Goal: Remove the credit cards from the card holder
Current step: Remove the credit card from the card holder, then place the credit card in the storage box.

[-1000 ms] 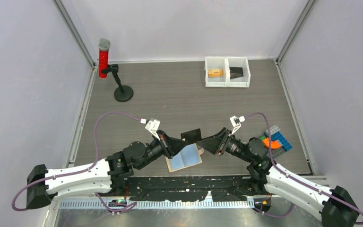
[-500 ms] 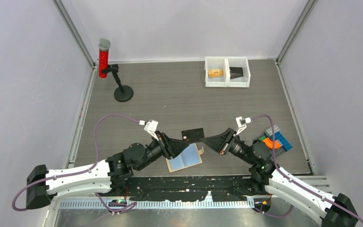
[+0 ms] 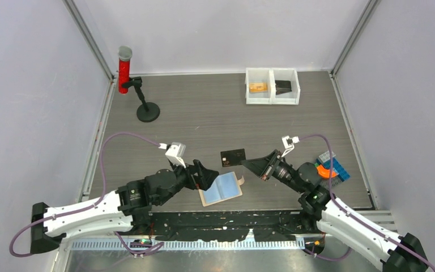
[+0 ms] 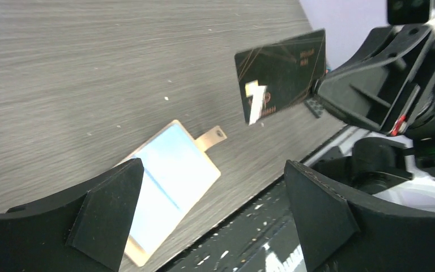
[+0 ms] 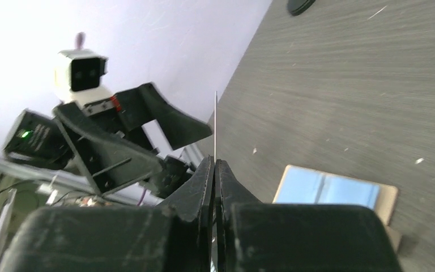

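Observation:
The card holder (image 3: 222, 188) lies open on the table near the front edge, tan with glossy blue pockets facing up; it also shows in the left wrist view (image 4: 170, 181) and the right wrist view (image 5: 334, 190). A dark credit card (image 3: 233, 157) hangs in the air above it, pinched at its right edge by my right gripper (image 3: 248, 164), which is shut on it. From the left wrist the card (image 4: 280, 73) faces me; from the right wrist it is edge-on (image 5: 216, 124). My left gripper (image 3: 209, 173) is open, left of the card and apart from it.
A white two-part bin (image 3: 272, 72) at the back holds an orange-tan block (image 3: 257, 87) and a dark item (image 3: 284, 86). A red cylinder (image 3: 124, 69) and a black stand (image 3: 148, 111) are at the back left. Blue and orange blocks (image 3: 329, 167) lie at the right.
My left gripper let go of the card, opened wide and drew back to the left. The right gripper closed on the card's other edge and now holds it alone.

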`<action>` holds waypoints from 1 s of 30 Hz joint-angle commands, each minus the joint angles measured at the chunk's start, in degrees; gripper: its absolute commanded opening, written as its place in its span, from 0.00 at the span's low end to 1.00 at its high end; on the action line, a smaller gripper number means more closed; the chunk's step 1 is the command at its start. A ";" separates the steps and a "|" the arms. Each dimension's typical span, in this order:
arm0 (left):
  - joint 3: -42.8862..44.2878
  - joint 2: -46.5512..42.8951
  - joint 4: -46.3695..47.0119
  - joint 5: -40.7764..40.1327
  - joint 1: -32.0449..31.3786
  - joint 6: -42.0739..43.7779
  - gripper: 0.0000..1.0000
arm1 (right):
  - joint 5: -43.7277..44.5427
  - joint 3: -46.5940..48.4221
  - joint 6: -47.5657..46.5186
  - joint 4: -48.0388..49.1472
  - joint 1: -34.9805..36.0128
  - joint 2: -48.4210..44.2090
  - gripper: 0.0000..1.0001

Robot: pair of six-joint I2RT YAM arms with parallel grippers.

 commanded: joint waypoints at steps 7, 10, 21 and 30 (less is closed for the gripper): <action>8.19 -6.91 -20.44 5.44 13.74 10.79 0.99 | -6.85 26.10 -20.60 -20.70 -17.98 18.10 0.05; 10.37 -8.59 -24.42 9.04 18.25 14.52 0.99 | -9.48 33.43 -23.78 -23.54 -26.49 27.76 0.05; 20.95 -2.58 -37.74 10.65 21.48 28.01 0.99 | -2.31 70.39 -31.48 -42.71 -40.11 57.48 0.05; 18.35 -1.30 -36.87 7.34 21.48 34.74 0.99 | 2.24 92.46 -35.10 -53.57 -44.73 75.78 0.05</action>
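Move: The right hand already holds the black card. The white box's right compartment, where more black cards lie, is about 43 cm ahead, 22 cm to its right and roughly 15 cm below; the orange card in the left compartment is equally far ahead, but only 9 cm right. The opened card holder lies some 6 cm back, 8 cm left and 16 cm down. From the left hand, the right compartment is about 47 cm ahead and 34 cm right. Still pinching the black card between shut fingers, the right hand sweeps about 36 cm forward and 21 cm right towards the box's right compartment, rising some 4 cm early and easing down slightly at the end, while it turns clockwise about 35 degrees, rolls and tips its fingers down. The empty left hand, staying open, retreats about 11 cm left from the card holder, rolling some 35 degrees left side up. ##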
